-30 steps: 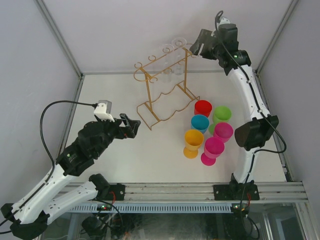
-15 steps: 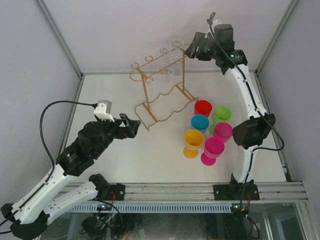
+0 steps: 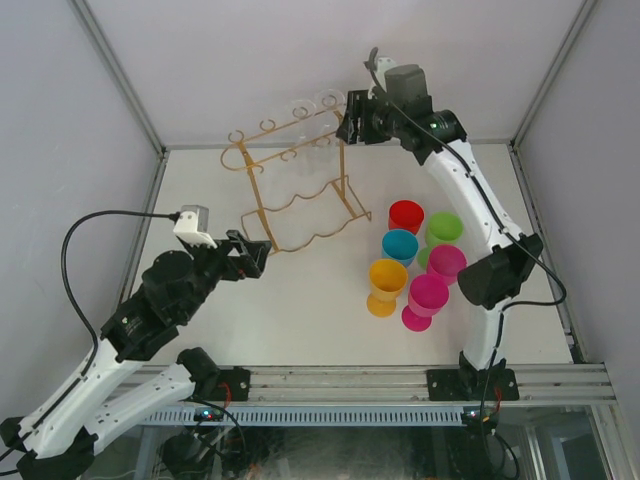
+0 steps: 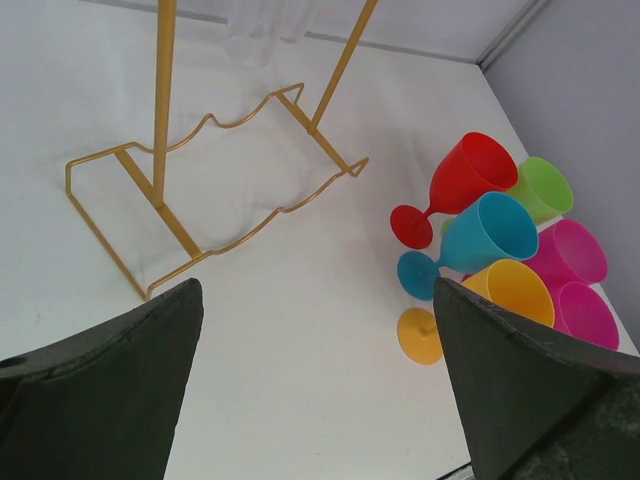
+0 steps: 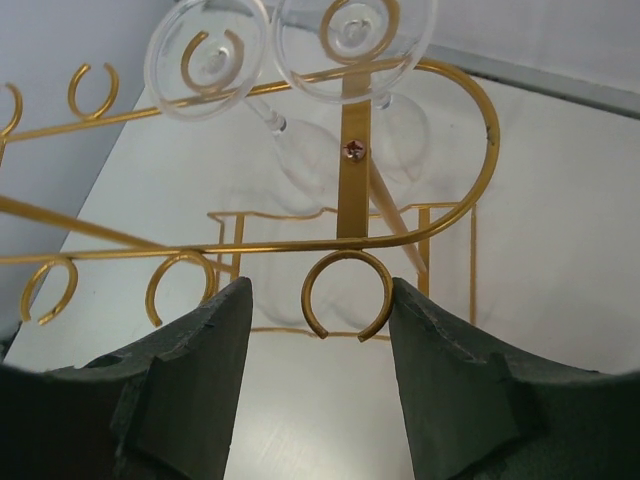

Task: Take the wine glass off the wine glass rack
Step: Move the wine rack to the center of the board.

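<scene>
The gold wire wine glass rack (image 3: 258,200) stands at the back of the table. Two clear wine glasses (image 3: 328,101) hang upside down from its top rails. In the right wrist view both glasses (image 5: 300,150) hang just beyond a curled loop at the rail's end (image 5: 345,170). My right gripper (image 3: 348,118) is up at that end, open. The loop sits between its jaws (image 5: 320,290). The right finger (image 5: 440,340) touches the loop and the left one stands apart from it. My left gripper (image 3: 250,255) is open and empty, raised, near the rack's base (image 4: 165,100).
Several coloured plastic goblets stand in a cluster right of the rack: red (image 3: 406,215), blue (image 3: 399,246), green (image 3: 444,228), yellow (image 3: 386,282) and two pink (image 3: 427,297). The enclosure's back wall and corner posts are close behind the rack.
The right gripper moved left along the rack's top and its jaws narrowed a little. The rack and its glasses shifted left with it. The left arm drew slightly left.
</scene>
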Robot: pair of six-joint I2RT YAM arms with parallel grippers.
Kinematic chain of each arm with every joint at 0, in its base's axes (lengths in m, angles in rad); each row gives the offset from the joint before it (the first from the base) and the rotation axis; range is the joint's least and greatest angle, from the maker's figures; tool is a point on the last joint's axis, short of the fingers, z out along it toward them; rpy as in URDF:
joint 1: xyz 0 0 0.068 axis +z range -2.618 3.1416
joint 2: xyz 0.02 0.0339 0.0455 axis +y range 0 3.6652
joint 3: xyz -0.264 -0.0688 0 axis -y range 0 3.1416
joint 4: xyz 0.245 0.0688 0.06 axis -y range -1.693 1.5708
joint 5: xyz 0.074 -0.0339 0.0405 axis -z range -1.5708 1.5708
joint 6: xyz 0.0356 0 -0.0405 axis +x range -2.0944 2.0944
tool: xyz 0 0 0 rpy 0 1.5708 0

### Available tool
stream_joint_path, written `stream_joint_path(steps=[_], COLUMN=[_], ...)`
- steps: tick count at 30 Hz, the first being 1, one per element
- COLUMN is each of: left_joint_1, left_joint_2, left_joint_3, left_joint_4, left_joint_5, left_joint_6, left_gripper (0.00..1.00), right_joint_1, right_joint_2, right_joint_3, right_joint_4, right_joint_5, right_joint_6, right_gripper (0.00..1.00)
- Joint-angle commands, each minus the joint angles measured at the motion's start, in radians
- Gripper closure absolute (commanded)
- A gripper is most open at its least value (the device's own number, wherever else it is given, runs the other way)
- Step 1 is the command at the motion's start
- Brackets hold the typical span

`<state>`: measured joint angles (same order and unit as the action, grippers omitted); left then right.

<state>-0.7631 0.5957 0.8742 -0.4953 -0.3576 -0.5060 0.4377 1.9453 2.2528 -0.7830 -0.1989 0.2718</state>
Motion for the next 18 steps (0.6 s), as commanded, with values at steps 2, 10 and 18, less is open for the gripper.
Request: stream_joint_path(steps=[2, 10, 18], left_joint_1=[0.008, 0.01, 0.01], left_joint_2=[-0.02, -0.033, -0.039], left_joint_3=[-0.011, -0.013, -0.012], left_joint_4=[-0.006, -0.017, -0.025], left_joint_5=[-0.044, -0.053, -0.055], left_joint_6=[-0.011, -0.017, -0.019], left_gripper=[0.0, 0.0, 0.0], right_joint_1=[0.056, 0.126, 0.141], right_joint_2=[-0.136, -0.24, -0.306], right_joint_3=[-0.058, -0.149, -0.193], right_joint_4=[0.017, 0.031, 0.083], right_joint_5=[-0.002, -0.033, 0.029], right_joint_6=[-0.026, -0.026, -0.039], right_gripper=[0.44, 0.44, 0.43])
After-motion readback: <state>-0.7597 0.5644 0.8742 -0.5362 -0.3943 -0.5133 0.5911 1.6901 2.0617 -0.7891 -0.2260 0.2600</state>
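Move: The wine rack's middle lies about 10 cm to the left of my right hand, level with it front to back and some 14 cm lower; its right front ring shows between my half-open fingertips. Two clear glasses hang on the rear rail, about 8 cm ahead, 6 cm left and 8 cm down. The red glass stands 7 cm back, 14 cm right and 19 cm below. From my left hand, the rack's middle is roughly 26 cm ahead, 8 cm right and 10 cm down. I draw my right hand back towards my base about 10 cm from the rack's right end, drifting a little left and lifting some 4 cm in the later part, so that the fingertips come free of the front ring. The wrist turns about 10 degrees counter-clockwise, and the fingers stay half open without gripping. ##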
